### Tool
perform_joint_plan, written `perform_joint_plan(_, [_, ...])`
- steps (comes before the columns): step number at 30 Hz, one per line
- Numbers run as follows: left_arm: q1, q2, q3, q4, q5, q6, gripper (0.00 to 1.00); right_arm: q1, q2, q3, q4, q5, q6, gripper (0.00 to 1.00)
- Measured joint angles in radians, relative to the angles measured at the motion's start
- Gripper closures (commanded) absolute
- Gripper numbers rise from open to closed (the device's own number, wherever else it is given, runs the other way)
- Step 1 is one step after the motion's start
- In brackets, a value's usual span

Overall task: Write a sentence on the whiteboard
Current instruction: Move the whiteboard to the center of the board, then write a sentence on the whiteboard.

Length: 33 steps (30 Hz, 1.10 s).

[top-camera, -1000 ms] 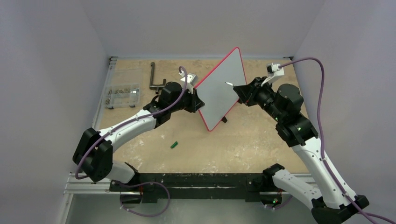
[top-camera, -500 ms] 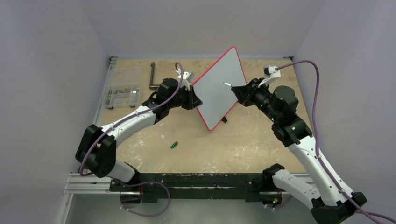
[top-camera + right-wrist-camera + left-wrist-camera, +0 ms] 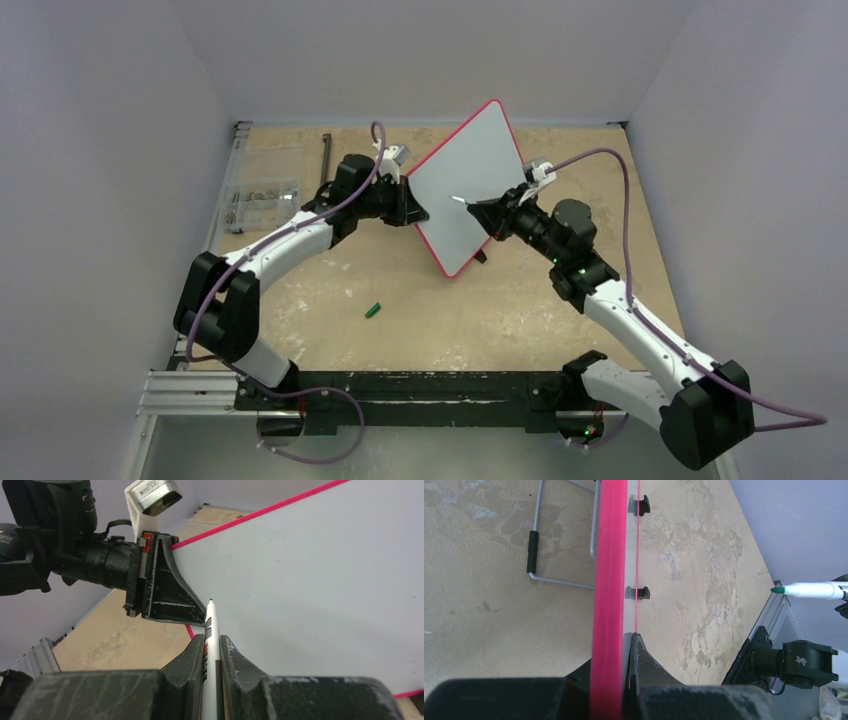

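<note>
The whiteboard [image 3: 475, 170], white with a thin red rim, is held tilted up on edge above the table. Its face is blank; no green sentence shows in any view. My left gripper [image 3: 411, 208] is shut on the board's left edge; in the left wrist view the red rim [image 3: 609, 570] runs between the jaws of the gripper [image 3: 626, 641]. My right gripper [image 3: 488, 214] is shut on a white marker [image 3: 208, 630] with a green tip. The tip [image 3: 456, 199] points at the board's face, well short of it; it does not touch. The marker also shows in the left wrist view [image 3: 811, 589].
A green marker cap [image 3: 373, 310] lies on the tan table in front of the board. A clear parts box [image 3: 262, 203] sits at the far left, with a black bar tool [image 3: 328, 163] beside it. Grey walls close in the sides and back.
My right arm has swung left and carried the marker tip across in front of the board's face toward its left side. My left arm has drawn the board slightly left and back.
</note>
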<state>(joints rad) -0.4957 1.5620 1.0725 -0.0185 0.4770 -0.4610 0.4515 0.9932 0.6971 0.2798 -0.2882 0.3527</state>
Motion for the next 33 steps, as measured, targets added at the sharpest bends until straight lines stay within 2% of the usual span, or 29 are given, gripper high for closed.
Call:
perform_joint_plan(9, [0.003,0.022,0.07,-0.096,0.017,0.05,1.0,0.0,0.117,-0.002,0.165,-0.063,-0.025,1.0])
perform_joint_plan(17, [0.004,0.026,0.083,-0.111,0.02,0.064,1.0,0.0,0.185,-0.002,0.279,-0.088,-0.041,1.0])
perform_joint_plan(21, [0.003,0.026,0.085,-0.114,0.02,0.065,1.0,0.011,0.212,-0.002,0.297,-0.093,-0.061,1.0])
perform_joint_plan(27, [0.003,0.026,0.087,-0.117,0.022,0.076,1.0,0.092,0.236,0.0,0.295,-0.058,-0.114,1.0])
perform_joint_plan(33, [0.004,0.026,0.087,-0.117,0.022,0.08,1.0,0.105,0.251,0.013,0.294,-0.014,-0.133,1.0])
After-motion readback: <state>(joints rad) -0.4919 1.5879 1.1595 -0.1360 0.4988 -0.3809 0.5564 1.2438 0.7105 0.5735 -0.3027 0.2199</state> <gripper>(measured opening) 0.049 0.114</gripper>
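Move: My right hand holds the uncapped marker; the middle of the leaning whiteboard lies about 12 cm ahead of that hand, level with it sideways and some 12 cm below. My left fingers already pinch the board's left edge, 9 cm left, 4 cm ahead and 10 cm below my right hand. From my left hand the board's middle is roughly 9 cm to the right and 8 cm ahead; the green cap lies 10 cm left and 10 cm back. I carry the marker with my right hand about 5 cm left, with some 2 cm forward and 2 cm down, bringing its tip across in front of the whiteboard towards the pinched left edge. I start left and forward together, then go mostly left, tipping the fingers up and turning them counter-clockwise, roughly 10 degrees in all. My left hand stays put and keeps its pinch, turning barely clockwise. ##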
